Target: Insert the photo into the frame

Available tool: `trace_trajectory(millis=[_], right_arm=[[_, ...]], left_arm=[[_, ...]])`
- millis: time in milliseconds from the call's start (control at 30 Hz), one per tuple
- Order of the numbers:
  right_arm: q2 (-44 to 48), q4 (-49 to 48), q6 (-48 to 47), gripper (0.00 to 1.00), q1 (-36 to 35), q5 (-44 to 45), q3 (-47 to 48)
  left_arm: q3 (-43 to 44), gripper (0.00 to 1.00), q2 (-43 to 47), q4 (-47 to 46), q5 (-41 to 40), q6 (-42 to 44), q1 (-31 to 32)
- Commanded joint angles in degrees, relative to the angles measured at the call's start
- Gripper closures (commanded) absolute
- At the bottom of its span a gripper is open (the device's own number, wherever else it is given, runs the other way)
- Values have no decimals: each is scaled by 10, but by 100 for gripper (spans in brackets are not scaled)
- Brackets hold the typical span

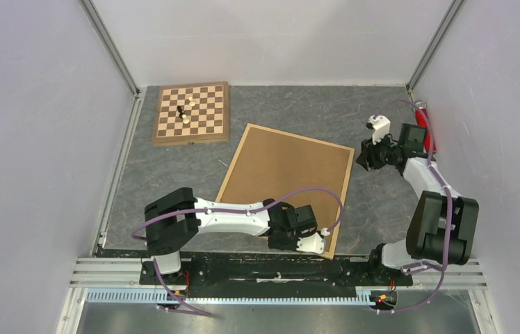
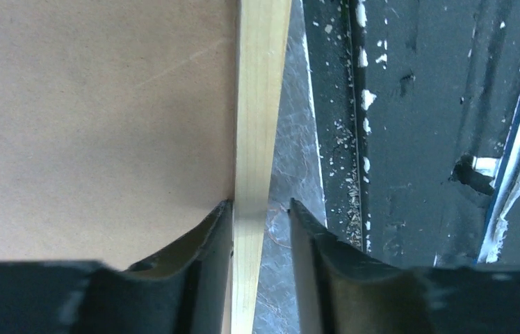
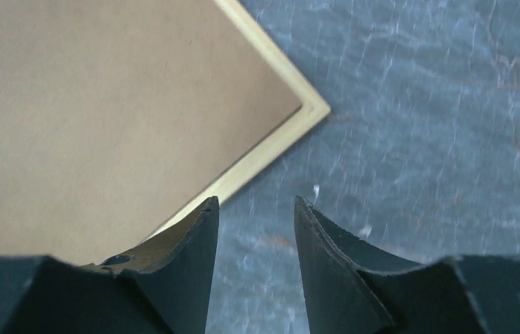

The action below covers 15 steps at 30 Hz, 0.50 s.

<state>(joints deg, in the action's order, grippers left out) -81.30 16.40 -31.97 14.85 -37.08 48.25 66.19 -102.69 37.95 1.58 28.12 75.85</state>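
The frame (image 1: 233, 162), thin light wood, lies flat mid-table with a brown backing board (image 1: 285, 177) filling it. The photo is hidden. My left gripper (image 1: 313, 240) is at the middle of the frame's near edge. In the left wrist view the left gripper (image 2: 261, 205) is open astride the wooden border (image 2: 261, 104). One finger lies against the border's inner edge by the board (image 2: 97, 118); the other stands apart over the table. My right gripper (image 1: 367, 156) hovers just off the frame's far right corner (image 3: 309, 111). The right gripper (image 3: 256, 202) is open, with only grey tabletop between its fingers.
A checkered chessboard (image 1: 192, 111) with a few pieces sits at the far left. A red-handled object (image 1: 424, 122) lies against the right wall. White walls enclose the table on three sides. A black rail (image 2: 417, 139) runs along the near edge, close to the frame.
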Motion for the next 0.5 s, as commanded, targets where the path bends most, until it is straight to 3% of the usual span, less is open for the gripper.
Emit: trace_trajectory(millis=[0, 233, 467], right_arm=[[-54, -105, 45, 53, -51, 70, 57], [-168, -125, 37, 53, -103, 137, 142], [-222, -125, 12, 55, -138, 156, 145]], left_arm=[[11, 49, 23, 41, 26, -31, -1], [60, 30, 28, 60, 71, -57, -60], [156, 27, 33, 52, 80, -105, -183]])
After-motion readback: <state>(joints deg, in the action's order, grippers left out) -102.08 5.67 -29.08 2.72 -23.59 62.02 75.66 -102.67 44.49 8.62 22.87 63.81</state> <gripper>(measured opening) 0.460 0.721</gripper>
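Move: Some 13 cm ahead of the right hand, 2 cm to its left and 7 cm below it lies the frame's far right corner; the red tube stands about 19 cm right of that hand, 21 cm ahead. The left hand's loosened fingers straddle the frame's near rim, the near right corner 11 cm to its right and 3 cm back; the middle of the backing board is about 21 cm ahead and 2 cm left. Forward and a little left the right hand sweeps, about 10 cm, to the frame's far right corner, sinking 3–4 cm mostly late on, its fingers kept half open and tipping slightly steeper. The left hand opens wide around the near rim, then rises off it and heads forward about 5 cm over the backing board, turning some 15 degrees counter-clockwise. ##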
